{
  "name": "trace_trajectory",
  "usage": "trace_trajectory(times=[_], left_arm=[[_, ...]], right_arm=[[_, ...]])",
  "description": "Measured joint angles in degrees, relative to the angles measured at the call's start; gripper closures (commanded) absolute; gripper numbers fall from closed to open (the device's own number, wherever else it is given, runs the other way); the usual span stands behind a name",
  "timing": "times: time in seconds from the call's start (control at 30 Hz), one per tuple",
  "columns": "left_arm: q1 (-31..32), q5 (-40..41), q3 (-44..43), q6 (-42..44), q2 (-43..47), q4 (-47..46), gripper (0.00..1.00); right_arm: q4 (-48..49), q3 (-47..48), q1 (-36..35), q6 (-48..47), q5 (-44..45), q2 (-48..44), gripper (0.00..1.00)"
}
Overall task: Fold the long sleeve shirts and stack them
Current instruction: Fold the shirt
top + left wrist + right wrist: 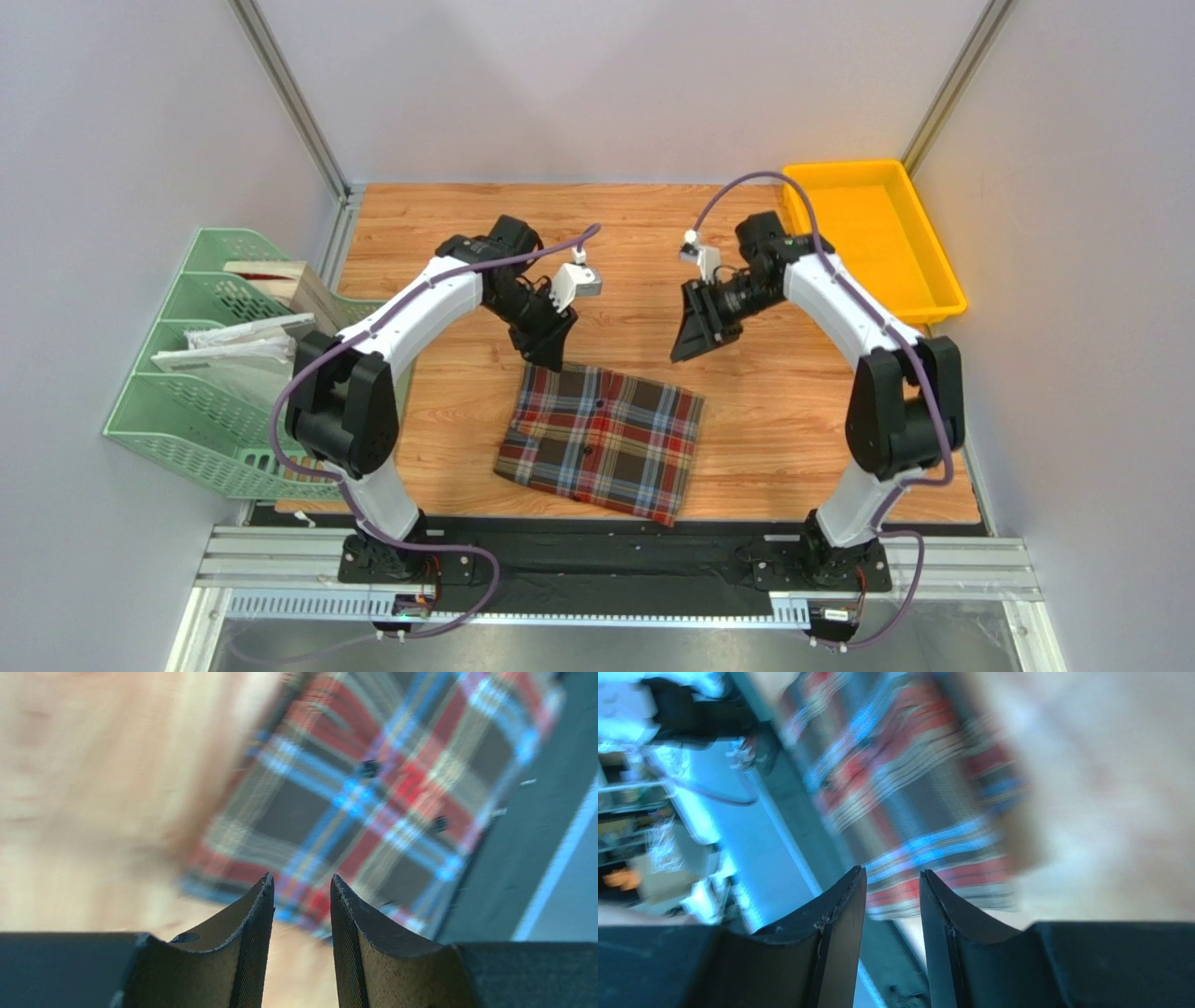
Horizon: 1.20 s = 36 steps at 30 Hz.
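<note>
One long sleeve shirt (603,441), plaid in brown, red, blue and cream, lies folded into a compact rectangle near the table's front middle. My left gripper (551,353) hovers just above its far left corner, jaws apart with nothing between them. My right gripper (692,340) hangs in the air beyond the far right corner, also open and empty. The left wrist view shows the plaid shirt (393,791) blurred beyond the open left gripper (302,882). In the right wrist view the shirt (913,777) is a blur past the open right gripper (893,875).
A yellow tray (877,231) sits at the back right corner. A green multi-slot rack (211,364) holding papers and packets stands off the table's left edge. Bare wooden tabletop (421,238) surrounds the shirt. A black rail (617,546) runs along the front.
</note>
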<state>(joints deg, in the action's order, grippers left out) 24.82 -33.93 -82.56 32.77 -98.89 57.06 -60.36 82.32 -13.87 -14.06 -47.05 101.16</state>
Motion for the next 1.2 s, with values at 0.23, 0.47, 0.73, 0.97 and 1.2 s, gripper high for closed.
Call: trace_trajectory(times=[0.23, 0.47, 0.73, 0.97, 1.2], left_arm=[[-1.1, -7.3, 9.4, -17.5, -4.2, -7.4, 0.58], [-7.3, -6.6, 10.7, -27.7, -11.4, -13.1, 0.59], [-8.1, -10.7, 21.9, -32.4, -5.9, -19.8, 0.57], [-7.6, -16.7, 24.0, -32.7, 11.2, -21.7, 0.57], [-1.3, -16.3, 16.9, -31.6, -0.7, -19.3, 0.62]], right_arm=[[8.1, -14.6, -9.8, 7.3, -6.4, 0.2, 0.61], [8.3, -8.3, -8.6, 9.5, -0.7, 16.6, 0.61], [9.3, 15.9, -8.3, 6.7, 11.7, 23.5, 0.56], [9.4, 11.0, -7.8, 2.0, 9.9, 13.7, 0.56], [8.2, 0.7, -5.5, -1.6, 7.2, 7.2, 0.56]])
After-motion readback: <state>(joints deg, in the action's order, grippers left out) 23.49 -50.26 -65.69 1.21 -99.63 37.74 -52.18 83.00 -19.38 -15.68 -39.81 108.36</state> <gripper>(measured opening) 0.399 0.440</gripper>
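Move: The folded shirt, a flat plaid bundle, has its middle about 8 cm back and 8 cm right of the left hand, some 12 cm below it. From the right hand that middle lies around 8 cm back, 11 cm to the left and 13 cm down. The yellow tray is roughly 21 cm ahead and 27 cm right of the right hand; the green basket is some 35 cm left of the left hand and 2 cm ahead. The shirt is worked from both sides with parted fingers: the right hand comes back and down towards its right side, then sweeps about 15 cm forward, rising partway, before drawing back over the cloth. The left drops some 10 cm to its left part, turning counter-clockwise, pulls back about 4 cm, lifts off high and descends again, edging right. ##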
